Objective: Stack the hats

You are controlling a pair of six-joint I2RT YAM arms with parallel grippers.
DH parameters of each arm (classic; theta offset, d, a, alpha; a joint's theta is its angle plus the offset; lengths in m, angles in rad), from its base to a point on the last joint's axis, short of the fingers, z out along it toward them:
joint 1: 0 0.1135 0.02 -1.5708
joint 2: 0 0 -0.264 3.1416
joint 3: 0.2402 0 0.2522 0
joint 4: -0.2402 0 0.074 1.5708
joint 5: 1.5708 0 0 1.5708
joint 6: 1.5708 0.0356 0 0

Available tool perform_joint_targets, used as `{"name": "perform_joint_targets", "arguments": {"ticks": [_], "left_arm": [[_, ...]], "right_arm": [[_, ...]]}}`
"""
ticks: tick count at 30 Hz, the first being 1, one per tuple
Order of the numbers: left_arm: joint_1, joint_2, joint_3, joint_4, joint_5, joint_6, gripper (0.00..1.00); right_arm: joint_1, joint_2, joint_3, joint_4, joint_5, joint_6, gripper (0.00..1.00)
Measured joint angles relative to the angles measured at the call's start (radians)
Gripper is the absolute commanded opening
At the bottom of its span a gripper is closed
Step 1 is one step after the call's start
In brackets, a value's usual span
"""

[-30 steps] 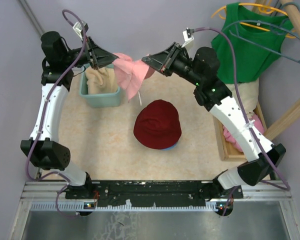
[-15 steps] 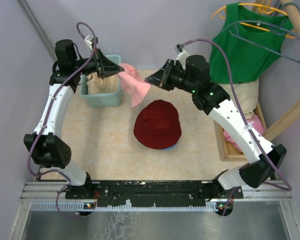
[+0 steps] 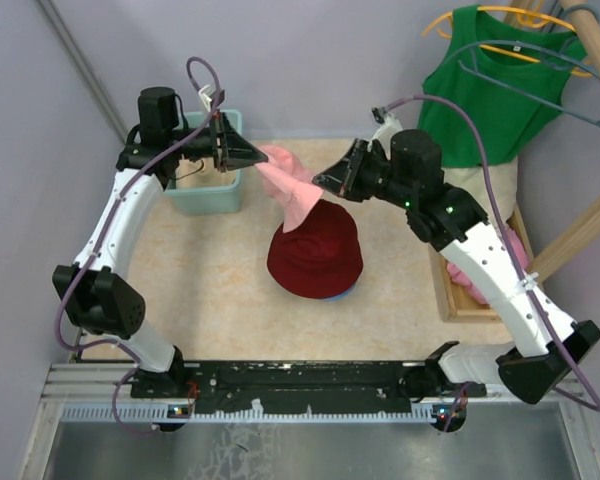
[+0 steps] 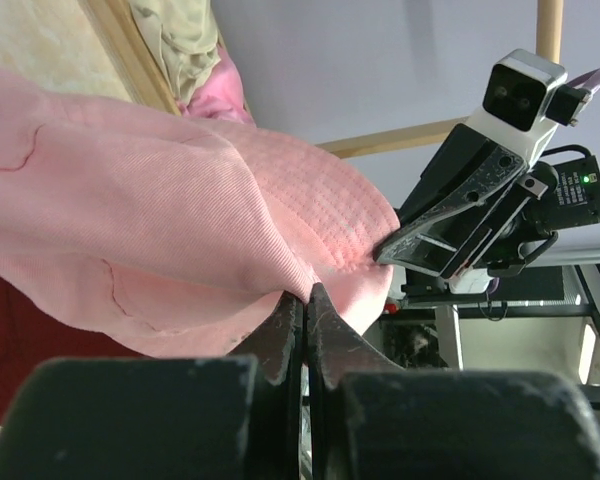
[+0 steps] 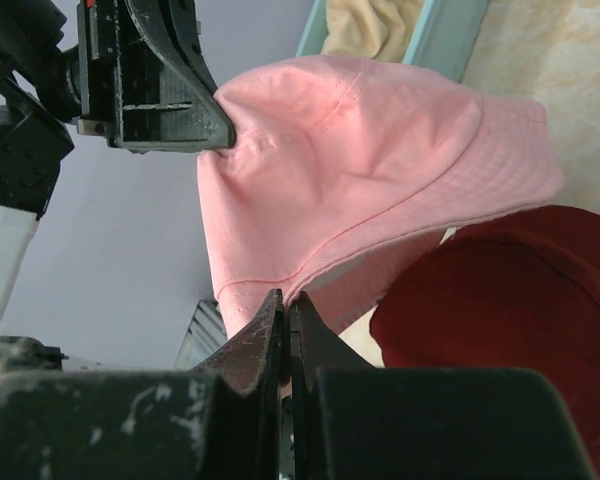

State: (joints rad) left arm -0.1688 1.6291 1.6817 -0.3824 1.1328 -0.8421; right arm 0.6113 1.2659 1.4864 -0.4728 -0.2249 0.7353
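Between my two grippers hangs a pink hat (image 3: 292,188), lifted above the table. My left gripper (image 3: 260,158) is shut on one side of its brim (image 4: 310,285). On the other side my right gripper (image 3: 318,181) is shut on the brim (image 5: 285,295). Just below it a dark red hat (image 3: 315,250) rests on the table, and a sliver of a blue hat (image 3: 340,295) shows under its front edge. Beige fabric (image 5: 365,25) sits in the teal basket (image 3: 205,190); I cannot tell its shape.
A green tank top (image 3: 490,80) hangs on a yellow hanger at the back right. A wooden tray (image 3: 450,290) with pink and cream cloth stands at the right. Purple walls close in on the left and back.
Both arms have carried the pink hat from beside the basket toward the middle, so it now hangs over the back edge of the dark red hat.
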Motion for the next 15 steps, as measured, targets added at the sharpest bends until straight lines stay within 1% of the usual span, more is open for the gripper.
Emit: {"name": "perform_joint_targets", "arguments": {"ticks": [9, 11, 15], "left_arm": [[-0.069, 0.0, -0.006, -0.095, -0.012, 0.049, 0.0], [-0.091, 0.0, -0.009, -0.111, -0.022, 0.058, 0.01], [-0.129, -0.002, -0.01, -0.149, -0.035, 0.081, 0.06]], "right_arm": [[0.001, -0.101, -0.089, -0.072, 0.048, -0.016, 0.0], [0.001, -0.121, -0.107, -0.093, 0.059, -0.019, 0.0], [0.001, -0.174, -0.147, -0.14, 0.082, -0.023, 0.0]]}}
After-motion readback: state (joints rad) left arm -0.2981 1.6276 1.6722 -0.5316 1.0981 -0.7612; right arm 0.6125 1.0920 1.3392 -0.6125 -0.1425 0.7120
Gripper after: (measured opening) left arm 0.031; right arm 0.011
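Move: The red hat, where the held pink hat is being taken, has its middle about 9 cm back and 10 cm right of the left hand, some 21 cm below. From the right hand it is about 4 cm back, straight below sideways, and also some 21 cm down. The blue hat sits just under the red one, 3 cm lower. The teal bin stands some 8 cm ahead and 15 cm left of the left hand, 32 cm below. Both grippers keep their pinch on opposite sides of the pink hat's brim and bring it over the red hat. Together they travel right and back and sink, each about 6 cm in all, the right hand dropping more than the left. Fingers stay shut, with only a slight clockwise turn of the wrists. ##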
